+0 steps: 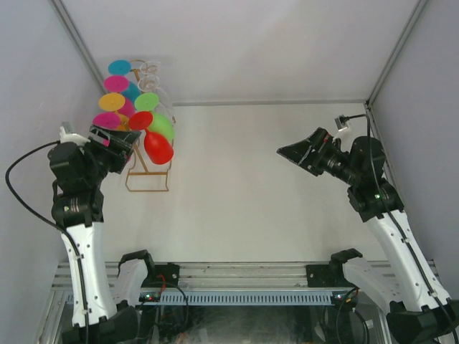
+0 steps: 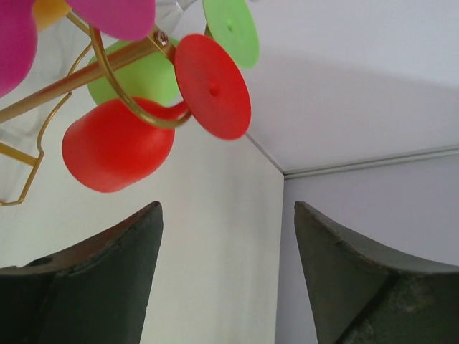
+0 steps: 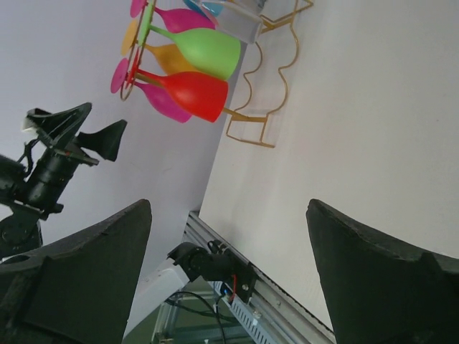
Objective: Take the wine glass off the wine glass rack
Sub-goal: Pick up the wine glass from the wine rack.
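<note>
The gold wire wine glass rack [image 1: 148, 188] stands at the table's far left corner, with several coloured wine glasses hanging by their feet. Lowest and nearest is the red wine glass [image 1: 158, 147]. My left gripper [image 1: 132, 141] is raised beside its foot, open and holding nothing. In the left wrist view the red wine glass [image 2: 115, 152] hangs in a gold loop of the rack [image 2: 72, 82], above and left of the open gripper [image 2: 228, 208]. My right gripper [image 1: 282, 152] hovers open over the right half of the table. The right wrist view shows the rack [image 3: 275, 80] and red glass [image 3: 193, 93] far beyond the open gripper [image 3: 229, 206].
A green glass [image 1: 163, 127] hangs just behind the red one, with magenta, orange, teal and clear ones higher up. Grey walls close in the left, back and right. The white table [image 1: 251, 193] stretches between the arms. An aluminium rail [image 1: 237, 274] runs along the near edge.
</note>
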### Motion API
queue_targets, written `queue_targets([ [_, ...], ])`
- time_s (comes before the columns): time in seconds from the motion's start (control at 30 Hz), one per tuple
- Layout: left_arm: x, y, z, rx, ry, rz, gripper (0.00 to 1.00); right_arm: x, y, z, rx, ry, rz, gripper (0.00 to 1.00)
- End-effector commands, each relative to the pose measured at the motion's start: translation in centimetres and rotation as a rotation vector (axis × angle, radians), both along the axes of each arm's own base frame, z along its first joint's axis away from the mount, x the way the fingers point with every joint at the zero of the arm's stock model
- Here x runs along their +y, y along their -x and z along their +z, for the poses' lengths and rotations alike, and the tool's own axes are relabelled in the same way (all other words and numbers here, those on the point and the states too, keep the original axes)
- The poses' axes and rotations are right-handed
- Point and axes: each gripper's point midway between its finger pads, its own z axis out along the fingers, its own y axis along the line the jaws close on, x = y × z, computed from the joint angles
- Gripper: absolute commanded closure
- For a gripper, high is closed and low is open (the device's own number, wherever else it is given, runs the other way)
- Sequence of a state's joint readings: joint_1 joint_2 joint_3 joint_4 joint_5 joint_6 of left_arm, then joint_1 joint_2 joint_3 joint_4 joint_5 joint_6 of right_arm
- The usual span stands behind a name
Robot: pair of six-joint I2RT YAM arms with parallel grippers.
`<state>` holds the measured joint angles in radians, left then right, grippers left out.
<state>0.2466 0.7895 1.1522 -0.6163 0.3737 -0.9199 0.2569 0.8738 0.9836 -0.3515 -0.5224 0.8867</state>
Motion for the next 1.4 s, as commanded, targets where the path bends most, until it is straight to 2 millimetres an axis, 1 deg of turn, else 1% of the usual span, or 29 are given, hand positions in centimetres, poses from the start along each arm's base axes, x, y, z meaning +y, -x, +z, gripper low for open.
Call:
queue_targets([
  [0.0, 0.6, -1.7, 4.1, -0.080, 0.089, 0.040, 0.27, -0.6, 1.1, 2.2, -0.059, -0.043, -0.040, 0.12],
  [0.17, 1.5, -3.5, 3.8, -0.069, 0.133, 0.076, 0.40, -1.1, 1.8, 2.6, -0.073, -0.045, -0.066, 0.12],
  [0.33, 2.3, -3.9, 3.4, -0.060, 0.134, 0.126, 0.44, -1.4, 2.0, 2.5, -0.062, -0.048, -0.089, 0.12],
  [0.6, 2.9, -4.4, 2.2, -0.030, 0.146, 0.159, 0.45, -1.8, 2.0, 2.6, -0.061, -0.053, -0.112, 0.12],
  [0.77, 3.1, -4.8, 1.8, -0.019, 0.149, 0.170, 0.48, -2.2, 2.0, 2.6, -0.060, -0.049, -0.141, 0.11],
  [0.9, 2.8, -5.1, 1.1, 0.000, 0.152, 0.161, 0.50, -2.7, 1.9, 2.4, -0.056, -0.042, -0.170, 0.11],
  [1.07, 2.3, -5.4, 0.4, 0.023, 0.164, 0.153, 0.49, -3.0, 1.8, 2.3, -0.050, -0.039, -0.193, 0.11],
  [1.2, 1.9, -5.6, 0.1, 0.030, 0.169, 0.157, 0.46, -3.3, 1.6, 1.7, -0.028, -0.042, -0.221, 0.11],
  [1.37, 1.7, -5.9, -0.5, 0.048, 0.178, 0.159, 0.46, -3.8, 1.5, 1.5, -0.021, -0.041, -0.249, 0.11],
])
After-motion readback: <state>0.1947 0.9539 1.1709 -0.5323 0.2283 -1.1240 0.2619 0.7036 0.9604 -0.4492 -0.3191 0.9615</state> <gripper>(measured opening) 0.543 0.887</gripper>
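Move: The red wine glass hangs upside down at the front right of the rack; its flat base lies about 8 cm ahead of the left hand, 3 cm to its right, at fingertip height. The pink glass's base is some 4 cm ahead and 4 cm to the left, the green base about 15 cm ahead and 5 cm right, both at much the same height. From the right hand the red base is roughly 14 cm ahead, 34 cm left and slightly above. Towards the red glass's base the left hand reaches about 5 cm forward, quickly at first and then creeping, swinging a couple of centimetres left and partly back right while sinking slightly. Its upper-and-lower fingers narrow to about half open, and the wrist rolls some 10 degrees, left side down. The empty right hand drifts about 3 cm to its right, turning clockwise. ##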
